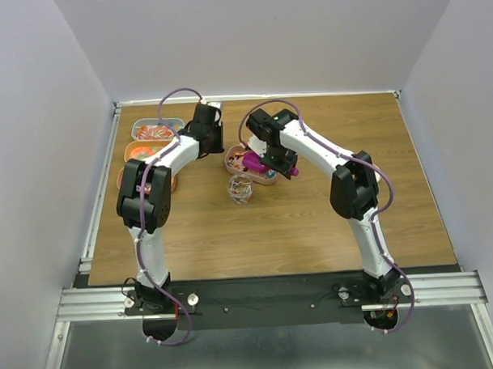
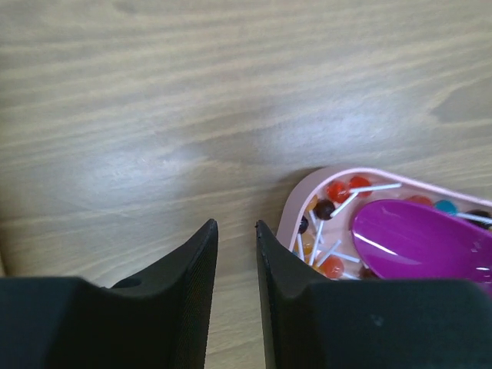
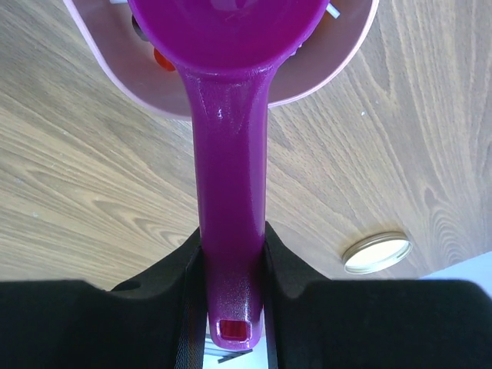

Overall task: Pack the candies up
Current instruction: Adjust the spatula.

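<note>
The candies (image 2: 332, 223) are small round lollipops in red, orange and dark colours on white sticks, lying in a pink oval tray (image 2: 290, 214). The bowl of a magenta scoop (image 2: 419, 240) rests over them. My right gripper (image 3: 233, 231) is shut on the scoop handle (image 3: 229, 154), and the bowl reaches over the pink tray (image 3: 338, 69). My left gripper (image 2: 237, 224) hovers over bare wood just left of the tray rim, its jaws a narrow gap apart with nothing between them. From above, both grippers (image 1: 212, 139) (image 1: 271, 157) flank the tray (image 1: 232, 161).
A small glass jar (image 1: 242, 188) stands just in front of the pink tray. Three more trays of candies (image 1: 157, 127) (image 1: 142, 148) (image 1: 164, 183) line the table's left edge, partly under the left arm. A round cream lid (image 3: 377, 252) lies on the wood near the right gripper.
</note>
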Available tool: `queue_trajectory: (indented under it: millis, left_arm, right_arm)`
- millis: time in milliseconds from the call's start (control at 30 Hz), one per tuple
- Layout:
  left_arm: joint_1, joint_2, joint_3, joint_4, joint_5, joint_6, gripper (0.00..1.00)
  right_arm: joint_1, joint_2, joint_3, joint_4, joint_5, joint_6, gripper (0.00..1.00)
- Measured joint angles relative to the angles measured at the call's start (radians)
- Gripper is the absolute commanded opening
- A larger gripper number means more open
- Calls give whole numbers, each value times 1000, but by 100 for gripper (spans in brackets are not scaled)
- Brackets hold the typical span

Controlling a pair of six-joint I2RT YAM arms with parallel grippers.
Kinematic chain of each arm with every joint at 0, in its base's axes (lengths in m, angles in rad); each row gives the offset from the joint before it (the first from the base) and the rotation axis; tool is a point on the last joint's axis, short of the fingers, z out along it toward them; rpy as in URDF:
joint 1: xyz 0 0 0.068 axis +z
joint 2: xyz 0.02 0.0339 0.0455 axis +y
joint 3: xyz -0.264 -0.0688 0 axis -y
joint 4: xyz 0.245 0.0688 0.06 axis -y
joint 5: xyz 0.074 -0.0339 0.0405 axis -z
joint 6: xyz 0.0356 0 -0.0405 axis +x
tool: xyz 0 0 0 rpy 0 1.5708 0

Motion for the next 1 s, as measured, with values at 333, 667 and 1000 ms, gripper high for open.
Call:
queue_trajectory:
  millis: [333,667,1000]
  left_arm:
    - [-32,90,15,-66,0,8,34]
    - [-42,94,19,-80,31,10,34]
    - [-43,94,19,-80,31,10,34]
  right_arm:
    - [24,0,-2,2,2,-26,1]
    - [42,5,-2,1,-12,-38,1]
    - [45,-9,-35,14,27,-32,1]
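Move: The pink candy box is the left hand's mark: its middle lies about 8 cm right of that hand, 4 cm back and some 5 cm below. The clear jar stands about 5 cm right and 10 cm back of the left hand, and the orange tub roughly 17 cm left and 1 cm ahead. From the right hand, already gripping the spatula with its scoop in the box, the box's middle is about 10 cm left, 1 cm ahead and 5 cm lower. The left hand, empty and with its fingers kept partly closed, drops about 5 cm beside the pink box's left end while easing back 2.5 cm and right 2 cm, its fingers tipping some 10 degrees steeper, then stays low there, seeming to bear against the end wall. Meanwhile the right hand keeps its hold on the spatula's handle, draws the spatula left about 1.5 cm and back 1 cm at level height with a slight counter-clockwise turn, and drifts a little right again at the end. ##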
